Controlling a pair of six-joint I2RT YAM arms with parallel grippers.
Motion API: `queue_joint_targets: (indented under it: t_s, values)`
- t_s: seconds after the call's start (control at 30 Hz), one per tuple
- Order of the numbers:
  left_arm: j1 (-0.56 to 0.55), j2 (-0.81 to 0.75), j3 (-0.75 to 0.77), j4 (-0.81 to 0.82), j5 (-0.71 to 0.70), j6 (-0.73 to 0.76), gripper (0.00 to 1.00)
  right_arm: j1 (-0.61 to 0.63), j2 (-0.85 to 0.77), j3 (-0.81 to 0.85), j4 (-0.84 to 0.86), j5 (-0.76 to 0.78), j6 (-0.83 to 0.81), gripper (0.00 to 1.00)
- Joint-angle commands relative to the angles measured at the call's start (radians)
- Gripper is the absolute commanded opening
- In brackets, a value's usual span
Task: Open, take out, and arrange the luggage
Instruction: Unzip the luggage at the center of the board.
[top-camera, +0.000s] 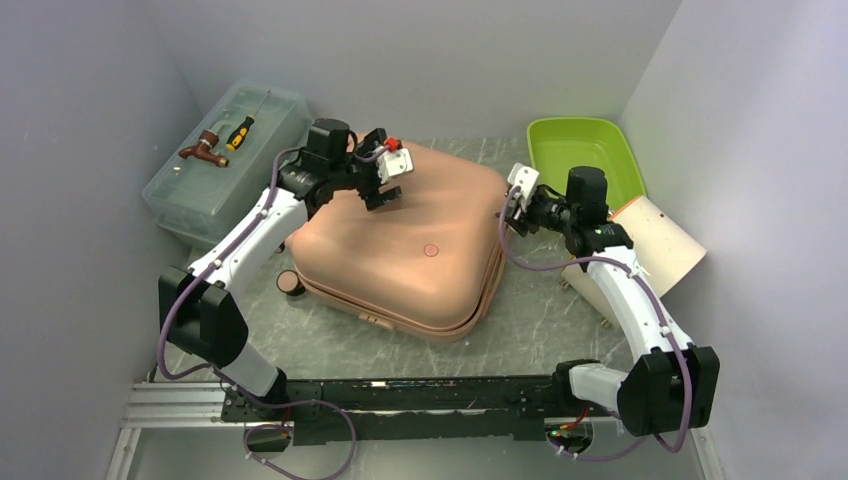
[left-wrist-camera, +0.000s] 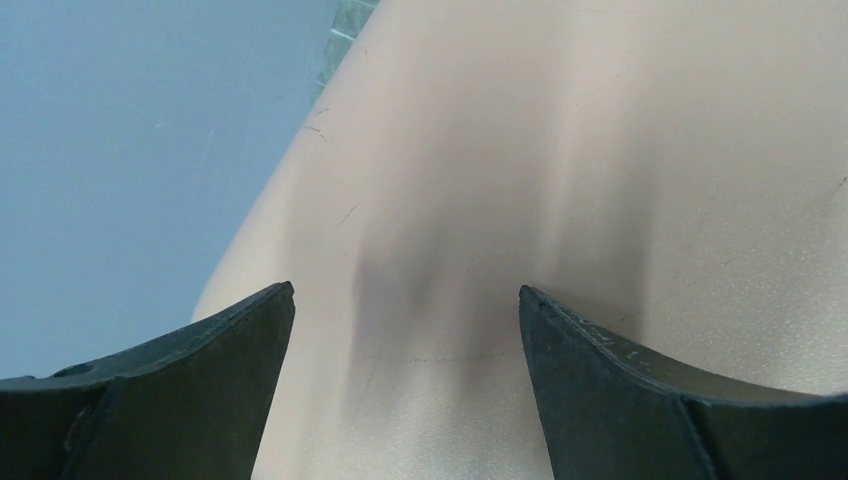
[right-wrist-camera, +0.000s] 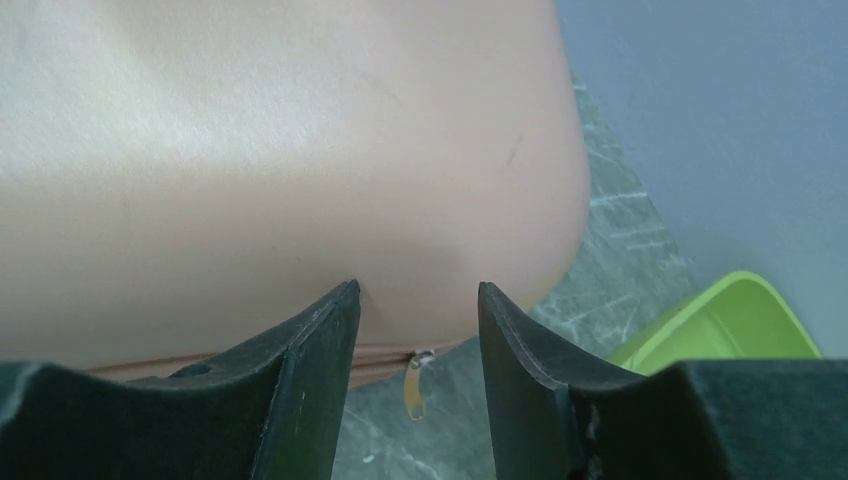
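The luggage (top-camera: 400, 250), a salmon-pink hard-shell suitcase, lies flat and closed in the middle of the table. My left gripper (top-camera: 385, 195) hovers over its far-left top, open. In the left wrist view the fingers (left-wrist-camera: 406, 290) are spread wide above the bare pink shell (left-wrist-camera: 560, 150), holding nothing. My right gripper (top-camera: 512, 205) is at the suitcase's far-right corner. In the right wrist view it (right-wrist-camera: 418, 286) stands open in front of the shell (right-wrist-camera: 250, 150). A small gold zipper pull (right-wrist-camera: 413, 392) hangs free on the seam between the fingers, untouched.
A translucent toolbox (top-camera: 225, 165) at the back left carries a screwdriver (top-camera: 240, 132) and a brown-handled tool (top-camera: 203, 148). A lime green tray (top-camera: 585, 155) sits at the back right, with a cream board (top-camera: 655, 240) leaning beside it. A round brown wheel sticks out at the left end of the suitcase. Walls enclose three sides.
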Motion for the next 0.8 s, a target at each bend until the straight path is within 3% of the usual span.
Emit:
queue_joint_targets:
  t_s: [0.0,0.27,0.5,0.77]
  values:
    - [-0.005,0.046,-0.018,-0.218,-0.018,-0.101,0.91,0.0,0.026,-0.083,0.093,0.024,-0.085,0.51]
    - [-0.005,0.06,0.031,-0.111,-0.136,-0.253,0.92,-0.003,0.004,-0.201,0.193,0.158,-0.103,0.51]
    - [-0.005,0.049,0.034,-0.086,-0.126,-0.329,0.92,-0.003,0.057,-0.223,0.178,0.168,-0.109,0.5]
    - [-0.005,0.028,0.01,-0.077,-0.107,-0.339,0.92,-0.005,0.109,-0.238,0.269,0.279,-0.068,0.49]
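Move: The zipper pull hangs from the seam on the suitcase's right side, some 14 cm below the right hand, about 5 cm ahead and 1 cm to its left. The green bin lies roughly 14 cm ahead of this hand and 20 cm to its right, 21 cm lower; the round logo on the lid is about 16 cm left and 5 cm back, 2 cm lower. From the left hand the pull is about 22 cm right, 1 cm back and 16 cm down. The right hand sinks about 10 cm beside the suitcase's right flank, easing some 3 cm to the right around its bulge early on and tipping its half-open fingers about 10 degrees further down, so that they close in on the zipper pull from above without gripping it. The left hand stays wide open over the lid and rolls its wrist a little under 20 degrees, counter-clockwise as seen looking along its fingers. ##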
